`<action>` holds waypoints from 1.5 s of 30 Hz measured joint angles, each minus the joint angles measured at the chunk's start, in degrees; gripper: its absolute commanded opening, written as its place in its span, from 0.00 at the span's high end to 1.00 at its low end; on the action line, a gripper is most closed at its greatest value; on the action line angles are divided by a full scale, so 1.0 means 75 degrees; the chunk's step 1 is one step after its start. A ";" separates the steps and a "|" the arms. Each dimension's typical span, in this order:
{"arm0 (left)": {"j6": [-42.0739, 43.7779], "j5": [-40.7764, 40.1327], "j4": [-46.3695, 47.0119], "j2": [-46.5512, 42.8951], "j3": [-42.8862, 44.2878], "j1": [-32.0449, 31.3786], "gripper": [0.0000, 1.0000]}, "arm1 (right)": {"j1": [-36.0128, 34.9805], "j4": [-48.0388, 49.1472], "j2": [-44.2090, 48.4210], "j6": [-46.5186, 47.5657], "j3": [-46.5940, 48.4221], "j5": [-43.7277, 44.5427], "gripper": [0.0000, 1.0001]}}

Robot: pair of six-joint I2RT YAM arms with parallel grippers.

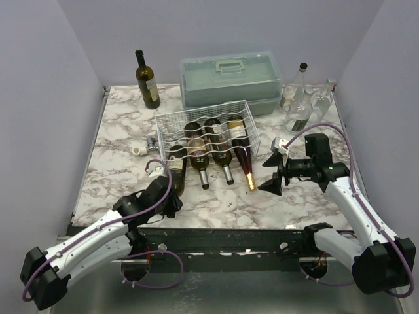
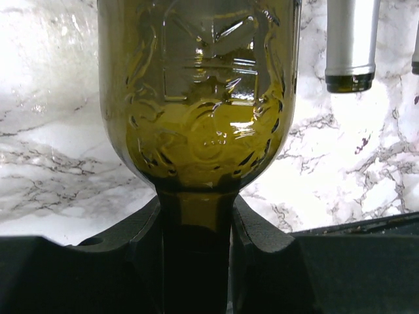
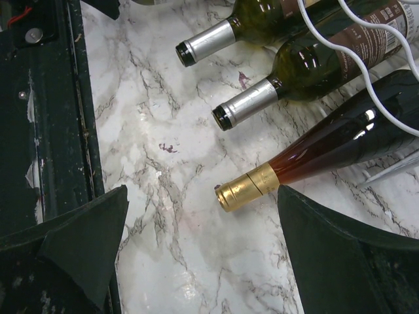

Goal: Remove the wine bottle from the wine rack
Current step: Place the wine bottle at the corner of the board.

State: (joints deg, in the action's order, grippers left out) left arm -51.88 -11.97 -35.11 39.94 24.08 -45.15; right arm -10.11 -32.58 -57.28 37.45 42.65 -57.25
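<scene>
The white wire wine rack (image 1: 203, 106) stands mid-table with four bottles lying in its grooves. An olive-green wine bottle (image 1: 177, 169) (image 2: 203, 98) lies at the rack's front left, further forward than the others. My left gripper (image 1: 172, 194) (image 2: 196, 212) is shut on its neck, with the fingers (image 2: 141, 232) pressed against both sides. My right gripper (image 1: 275, 168) (image 3: 203, 196) is open well above the marble. The gold-capped neck of an amber bottle (image 3: 243, 188) lies beyond its fingertips, near the right one. White rack wire (image 3: 366, 78) crosses that bottle.
A grey-green plastic case (image 1: 229, 78) stands behind the rack, a dark upright bottle (image 1: 147, 80) at the back left, and clear glass bottles (image 1: 304, 101) at the back right. Two silver-capped necks (image 3: 206, 42) (image 3: 245, 104) stick out of the rack's front. Small white bits (image 1: 139, 150) lie left of it.
</scene>
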 measured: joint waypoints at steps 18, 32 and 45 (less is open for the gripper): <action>-0.0259 0.0804 -0.1571 -0.1355 0.0335 -0.0012 1.00 | 0.0000 -0.0009 0.0044 0.0012 0.0003 -0.0003 0.01; -0.0289 0.1454 -0.2838 -0.2273 0.0618 -0.0012 1.00 | 0.0000 -0.0017 0.0044 0.0082 -0.0003 -0.0015 0.01; -0.0265 0.2107 -0.3570 -0.2550 0.1163 -0.0012 1.00 | 0.0000 -0.0513 0.0044 0.1221 -0.0160 -0.0440 0.01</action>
State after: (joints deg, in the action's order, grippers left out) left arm -53.87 3.84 -61.89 20.82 32.80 -45.23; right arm -10.11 -36.42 -56.95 46.61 41.45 -60.55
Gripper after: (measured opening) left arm 0.363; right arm 0.992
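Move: The left hand has the wine bottle by its neck; the bottle's middle is about 12 cm ahead of the hand, 2 cm right and roughly level with it, its base still in the rack, whose middle is some 29 cm ahead and 13 cm right. The next silver-necked bottle lies about 20 cm ahead and 9 cm right of the left hand. The standing bottle near the board's far-left corner is some 45 cm ahead, 14 cm left. From the right hand, the held bottle is some 35 cm left, 6 cm ahead and 10 cm lower. The left hand keeps its pinch on the bottle's neck and draws the bottle straight back out of the rack towards its own base, about 8 cm, lifting it some 5 cm as it goes and drifting very slightly left. The wrist turns gently throughout, roughly 15 degrees in all: tipping down at the front, its left side sinking and swinging a little clockwise, while the fingers stay closed at the same gap. ##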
